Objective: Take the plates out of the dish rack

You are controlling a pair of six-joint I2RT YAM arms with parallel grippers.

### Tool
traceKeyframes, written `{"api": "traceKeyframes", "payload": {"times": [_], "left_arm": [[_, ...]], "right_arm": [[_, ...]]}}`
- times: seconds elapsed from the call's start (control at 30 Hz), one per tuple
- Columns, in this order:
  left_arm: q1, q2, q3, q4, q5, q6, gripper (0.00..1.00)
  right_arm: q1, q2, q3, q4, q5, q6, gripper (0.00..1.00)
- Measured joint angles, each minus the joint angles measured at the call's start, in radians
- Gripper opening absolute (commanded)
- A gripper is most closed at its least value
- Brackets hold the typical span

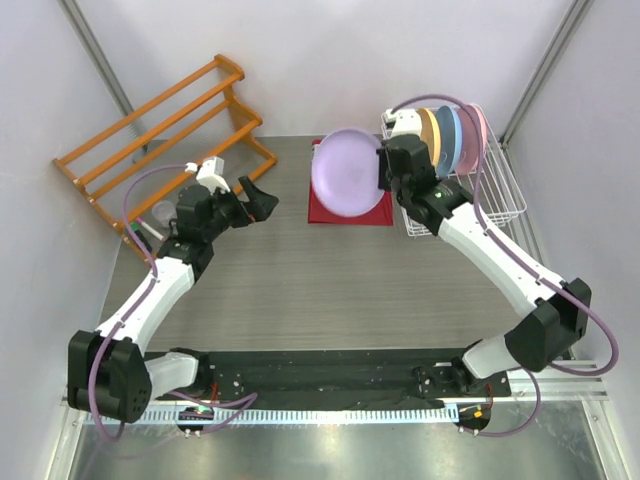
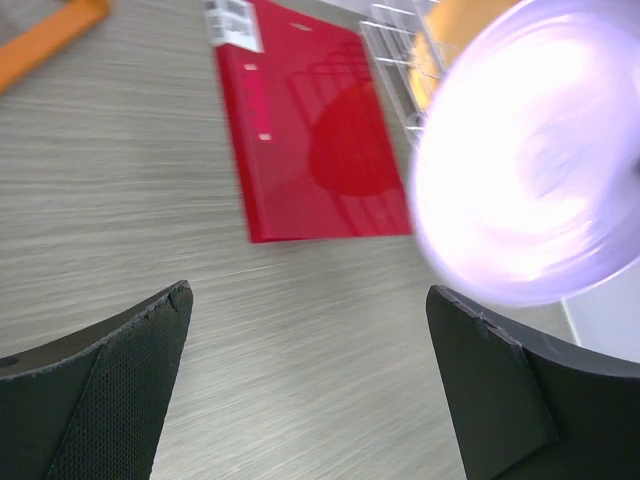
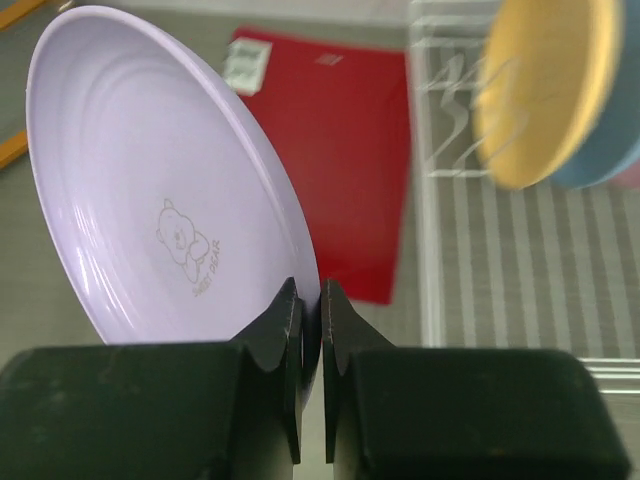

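Observation:
My right gripper [image 1: 384, 172] is shut on the rim of the lilac plate [image 1: 345, 172] and holds it tilted in the air above the red mat [image 1: 348, 211]. The right wrist view shows the plate [image 3: 160, 190] pinched between the fingertips [image 3: 290, 310]. It also shows blurred in the left wrist view [image 2: 530, 160]. The orange-yellow plate [image 1: 432, 135], light blue plate [image 1: 456, 137] and pink plate [image 1: 477, 135] stand upright in the white wire dish rack [image 1: 500, 195] at the back right. My left gripper [image 1: 262, 199] is open and empty above the table, left of the mat.
An orange wooden slatted rack [image 1: 165, 125] stands at the back left. The red mat [image 2: 310, 130] lies flat at the table's middle back. Grey walls close in on both sides.

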Motion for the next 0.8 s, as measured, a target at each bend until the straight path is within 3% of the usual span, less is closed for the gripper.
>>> {"api": "traceKeyframes", "payload": {"times": [0.33, 0.5, 0.63, 0.8], "left_arm": [[-0.134, 0.003, -0.029, 0.086, 0.006, -0.015, 0.96], [-0.156, 0.005, -0.046, 0.102, -0.028, -0.021, 0.70], [-0.158, 0.006, -0.052, 0.106, -0.068, -0.019, 0.69], [-0.160, 0.004, -0.056, 0.100, -0.119, -0.016, 0.76]], "right_arm": [[0.006, -0.062, -0.197, 0.050, -0.455, 0.240, 0.04], [0.006, -0.063, -0.239, 0.093, -0.555, 0.298, 0.05], [0.007, -0.063, -0.258, 0.127, -0.592, 0.327, 0.05], [0.007, -0.064, -0.272, 0.138, -0.574, 0.334, 0.05]]}}
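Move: The lilac plate is pinched by its rim in the right hand, its middle about 8 cm left of that hand and slightly lower. From the open left hand, the plate's middle is some 19 cm to the right, 5 cm ahead and 5 cm higher. The red box lies on the table beneath the plate, about 28 cm below the right hand and 9 cm to its left; the yellow plate in the rack is about 8 cm right of that hand, 9 cm farther out and 20 cm below. The lilac plate, still pinched at its rim by the right hand, is carried left about 9 cm, down and back some 7 cm each, towards the left gripper, while that wrist turns counter-clockwise and rolls its left side up. The left hand slides right about 5 cm, straddles the plate's near rim with one finger on each side, eases back left 1 cm and closes its fingers partway. ##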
